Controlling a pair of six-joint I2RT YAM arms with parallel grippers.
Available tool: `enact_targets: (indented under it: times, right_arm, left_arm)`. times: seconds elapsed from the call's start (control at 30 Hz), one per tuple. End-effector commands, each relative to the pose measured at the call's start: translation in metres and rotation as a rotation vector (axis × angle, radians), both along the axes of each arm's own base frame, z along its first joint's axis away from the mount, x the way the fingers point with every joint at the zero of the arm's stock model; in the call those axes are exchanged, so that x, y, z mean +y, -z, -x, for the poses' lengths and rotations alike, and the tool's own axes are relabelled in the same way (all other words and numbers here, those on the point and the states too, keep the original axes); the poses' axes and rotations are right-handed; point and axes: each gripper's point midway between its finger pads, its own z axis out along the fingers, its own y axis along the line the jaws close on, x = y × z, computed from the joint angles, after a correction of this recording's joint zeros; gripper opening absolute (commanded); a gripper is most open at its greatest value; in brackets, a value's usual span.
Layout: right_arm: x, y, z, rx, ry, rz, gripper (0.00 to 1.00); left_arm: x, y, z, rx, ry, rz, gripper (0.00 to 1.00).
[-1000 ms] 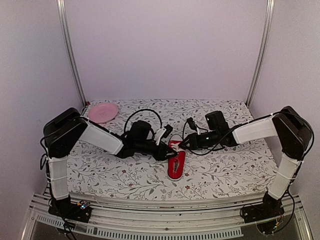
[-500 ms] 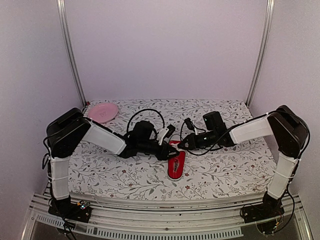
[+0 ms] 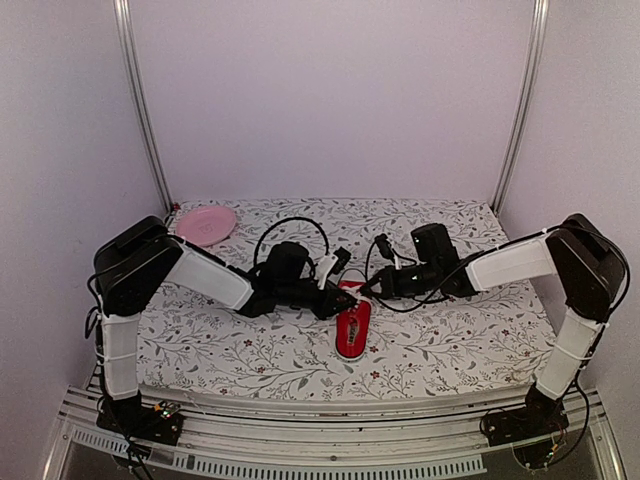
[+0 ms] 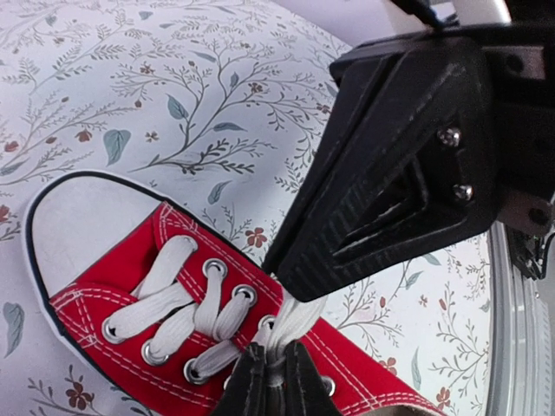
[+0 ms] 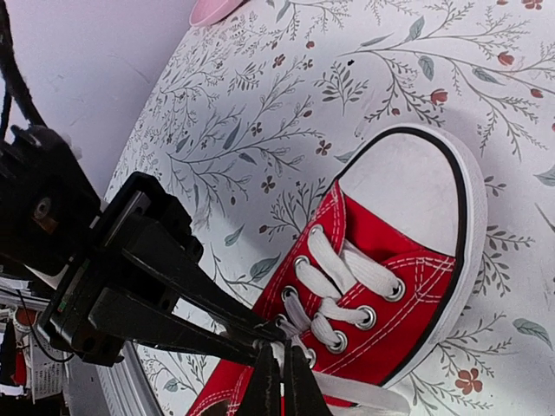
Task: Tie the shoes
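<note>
The red sneaker [image 3: 352, 327] with a white toe cap lies in the middle of the table, toe toward the back edge. My left gripper [image 3: 338, 302] and right gripper [image 3: 363, 291] meet over its laced upper end. In the left wrist view my left gripper [image 4: 276, 381] is shut on a white lace strand above the shoe [image 4: 113, 269], with the right gripper's finger [image 4: 390, 173] right behind it. In the right wrist view my right gripper [image 5: 282, 386] is shut on a lace strand by the eyelets of the shoe [image 5: 399, 260], tip to tip with the left gripper's fingers [image 5: 173, 299].
A pink plate [image 3: 206, 224] sits at the back left of the flowered tablecloth [image 3: 450, 340]; its edge also shows in the right wrist view [image 5: 212, 9]. Black cables [image 3: 290, 228] loop above the left wrist. Metal uprights [image 3: 140, 110] frame the back wall.
Both grippers stay pinched at the shoe's laces. The right wrist has drifted slightly left and then back right; the shoe has not moved.
</note>
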Motion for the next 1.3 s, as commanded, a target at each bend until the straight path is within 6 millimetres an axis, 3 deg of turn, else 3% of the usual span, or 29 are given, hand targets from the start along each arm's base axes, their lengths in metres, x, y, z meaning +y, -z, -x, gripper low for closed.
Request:
enact_targets:
  times: [0.0,0.33,0.53,0.63,0.7,0.77,0.87,0.97,1.03,1.07,1.1,1.2,1.27]
  right_arm:
    - [-0.014,-0.022,-0.009,-0.078,0.092,-0.009,0.02]
    - [-0.057,-0.009,-0.011,-0.046,0.223,0.030,0.02]
    - [-0.063,-0.007,-0.011,-0.039,0.252,0.034,0.02]
    - [-0.061,-0.011,-0.011,-0.044,0.235,0.022,0.03]
    - [-0.060,-0.016,-0.011,-0.060,0.226,0.015,0.15]
    - [-0.061,-0.022,-0.013,-0.084,0.230,0.018,0.36]
    - [-0.069,-0.027,-0.022,-0.132,0.252,0.075,0.56]
    - [-0.097,-0.030,-0.039,-0.172,0.311,0.147,0.68]
    - [-0.123,-0.034,-0.052,-0.203,0.356,0.179,0.74]
    - [-0.138,-0.037,-0.058,-0.212,0.387,0.188,0.84]
    - [-0.155,-0.041,-0.065,-0.228,0.420,0.202,0.87]
    - [-0.215,-0.054,-0.078,-0.267,0.547,0.223,0.92]
    - [-0.255,-0.062,-0.083,-0.291,0.639,0.235,0.93]
  left_arm:
    - [0.001,0.005,0.001,-0.009,-0.013,-0.013,0.09]
    - [0.003,0.008,0.001,-0.008,-0.019,-0.020,0.09]
    - [0.004,0.008,0.001,-0.006,-0.024,-0.025,0.09]
    - [0.004,0.003,0.001,-0.005,-0.027,-0.015,0.17]
    - [0.003,-0.008,-0.001,-0.008,-0.037,0.008,0.31]
    - [0.004,-0.023,-0.008,-0.023,-0.081,0.025,0.45]
    - [0.019,-0.044,-0.028,-0.063,-0.193,0.007,0.59]
    - [0.048,-0.062,-0.047,-0.042,-0.283,0.025,0.66]
    - [0.079,-0.066,-0.060,-0.037,-0.362,0.013,0.67]
    - [0.102,-0.068,-0.071,-0.043,-0.421,0.001,0.68]
    - [0.125,-0.067,-0.077,-0.045,-0.478,-0.020,0.69]
    - [0.207,-0.068,-0.094,-0.034,-0.672,-0.053,0.71]
    - [0.269,-0.062,-0.092,-0.006,-0.804,-0.052,0.73]
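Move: The lace knot on the red shoe sits about 1 cm to the right of the left hand and 2 cm below it. From the right hand it is roughly 2 cm left, 1 cm back and 3 cm lower; both hands already pinch lace there. The white toe cap lies some 6 cm farther out than the knot, and the shoe's opening about 10 cm nearer the base, both in line with it. The lace pinched in the right fingers is drawn about 5 cm to the right while the left hand keeps its hold and stays put. Then both grippers open wide, let go and swing quickly away from the shoe, outward, forward and up: the left some 17 cm to the left, turning about 30 degrees counter-clockwise, the right another 13 cm to the right, turning clockwise. ##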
